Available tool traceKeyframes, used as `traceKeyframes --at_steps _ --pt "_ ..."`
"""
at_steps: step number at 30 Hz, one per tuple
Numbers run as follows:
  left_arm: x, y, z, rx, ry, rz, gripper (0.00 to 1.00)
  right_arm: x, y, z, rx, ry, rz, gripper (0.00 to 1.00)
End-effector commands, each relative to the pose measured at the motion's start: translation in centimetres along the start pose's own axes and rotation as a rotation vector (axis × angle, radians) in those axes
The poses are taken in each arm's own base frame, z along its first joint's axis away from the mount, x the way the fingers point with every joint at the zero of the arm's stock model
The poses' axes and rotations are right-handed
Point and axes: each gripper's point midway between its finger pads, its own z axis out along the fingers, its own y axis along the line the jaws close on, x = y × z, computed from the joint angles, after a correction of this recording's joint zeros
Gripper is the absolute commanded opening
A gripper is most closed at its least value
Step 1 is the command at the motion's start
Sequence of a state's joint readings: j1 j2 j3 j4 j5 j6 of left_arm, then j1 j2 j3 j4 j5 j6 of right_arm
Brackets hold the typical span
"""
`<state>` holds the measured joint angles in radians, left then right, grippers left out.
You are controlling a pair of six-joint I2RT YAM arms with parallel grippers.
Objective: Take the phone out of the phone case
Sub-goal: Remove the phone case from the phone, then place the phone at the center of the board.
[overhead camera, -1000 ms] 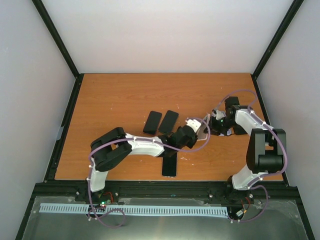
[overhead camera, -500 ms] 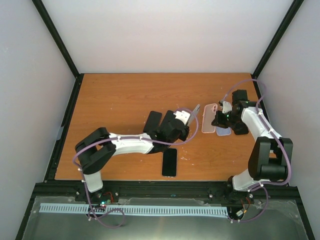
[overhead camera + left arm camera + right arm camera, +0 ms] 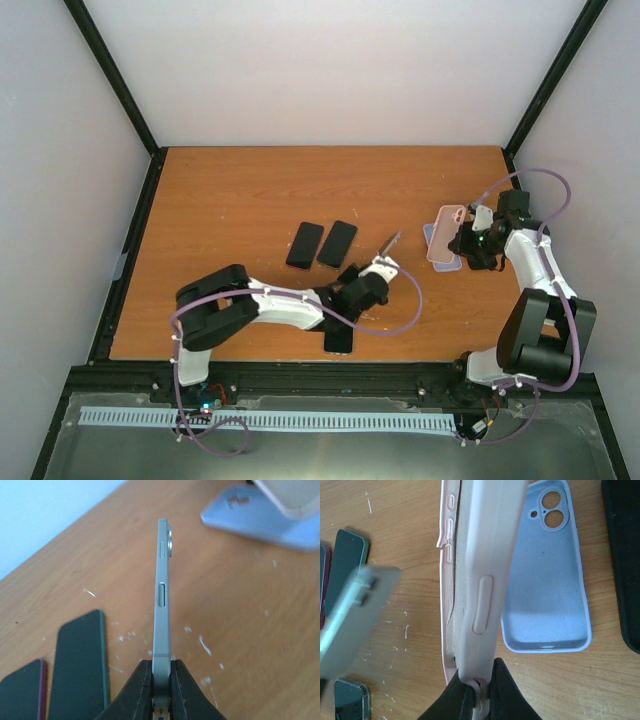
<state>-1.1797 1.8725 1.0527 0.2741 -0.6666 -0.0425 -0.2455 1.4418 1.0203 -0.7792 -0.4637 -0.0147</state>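
The phone (image 3: pixel 161 595), silver-grey and seen edge-on, sticks up from my left gripper (image 3: pixel 161 677), which is shut on its lower end. In the top view this phone (image 3: pixel 390 243) hangs above the table's middle, free of any case. The empty pink phone case (image 3: pixel 485 570) is pinched at its bottom edge by my right gripper (image 3: pixel 480 685), which is shut on it. In the top view the pink case (image 3: pixel 445 222) is held at the right, well apart from the phone, with my right gripper (image 3: pixel 467 241) beside it.
An empty light-blue case (image 3: pixel 545 580) lies open side up under the pink case. Two dark phones (image 3: pixel 305 245) (image 3: pixel 337 243) lie side by side left of centre. Another phone (image 3: pixel 338 340) lies near the front edge. A black object (image 3: pixel 622 555) lies at the far right.
Phone and pink case were close together a second ago. My left gripper has drawn the phone back toward the near left, and my right gripper has carried the case right, over the blue case.
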Motion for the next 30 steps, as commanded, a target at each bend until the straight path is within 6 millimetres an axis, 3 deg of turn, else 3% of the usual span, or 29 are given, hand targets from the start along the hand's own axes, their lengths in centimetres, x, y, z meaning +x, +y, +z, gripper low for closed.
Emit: traceKeyframes --at_steps 1,7,13,18,21,30 --pt "-1.1 -0.8 0.6 -0.087 -0.055 0.088 0.0 -0.8 0.6 -0.8 -0.012 -0.078 -0.049 0.03" --pt "2.1 -2.6 2.6 -0.146 0.031 0.236 0.0 -0.3 0.7 -0.5 -0.029 -0.073 -0.029 0.03" --pt "6.4 -3.1 4.2 -0.205 0.202 0.262 0.0 -0.3 0.7 -0.4 -0.033 -0.088 -0.029 0.03" --pt "9.3 -2.8 4.3 -0.256 0.326 0.267 0.0 -0.2 1.2 -0.4 -0.063 -0.087 -0.049 0.03" --pt "10.8 -2.0 3.8 -0.296 0.369 0.259 0.0 0.0 2.6 -0.1 -0.153 -0.063 -0.105 0.03" --pt "13.7 -1.7 3.4 -0.299 0.45 0.256 0.0 0.0 2.2 1.8 -0.176 0.044 -0.096 0.03"
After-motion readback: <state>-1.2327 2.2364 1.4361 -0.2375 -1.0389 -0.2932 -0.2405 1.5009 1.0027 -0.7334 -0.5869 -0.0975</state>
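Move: The left hand still grips the bare silver phone by its near end; the open spot it is being taken to lies about 7 cm ahead, straight on, and some 10 cm below. The teal-edged phone lies about 7 cm left and 9 ahead, the purple-edged one 15 left and 9 ahead, the front phone 12 back and 6 left. The right hand keeps the pink case; the open spot is roughly 21 cm to its left and 3 ahead. The left hand keeps its pinch on the silver phone and lowers it about 7 cm towards the table just right of the teal-edged phone, most of the drop coming early; it eases a little right and then back left, while the wrist rolls its left side up and swings counter-clockwise, some 20 degrees each. The right hand keeps hold of the empty pink case above the table by the blue case and shifts it about 2 cm to the left, turning slightly counter-clockwise. ##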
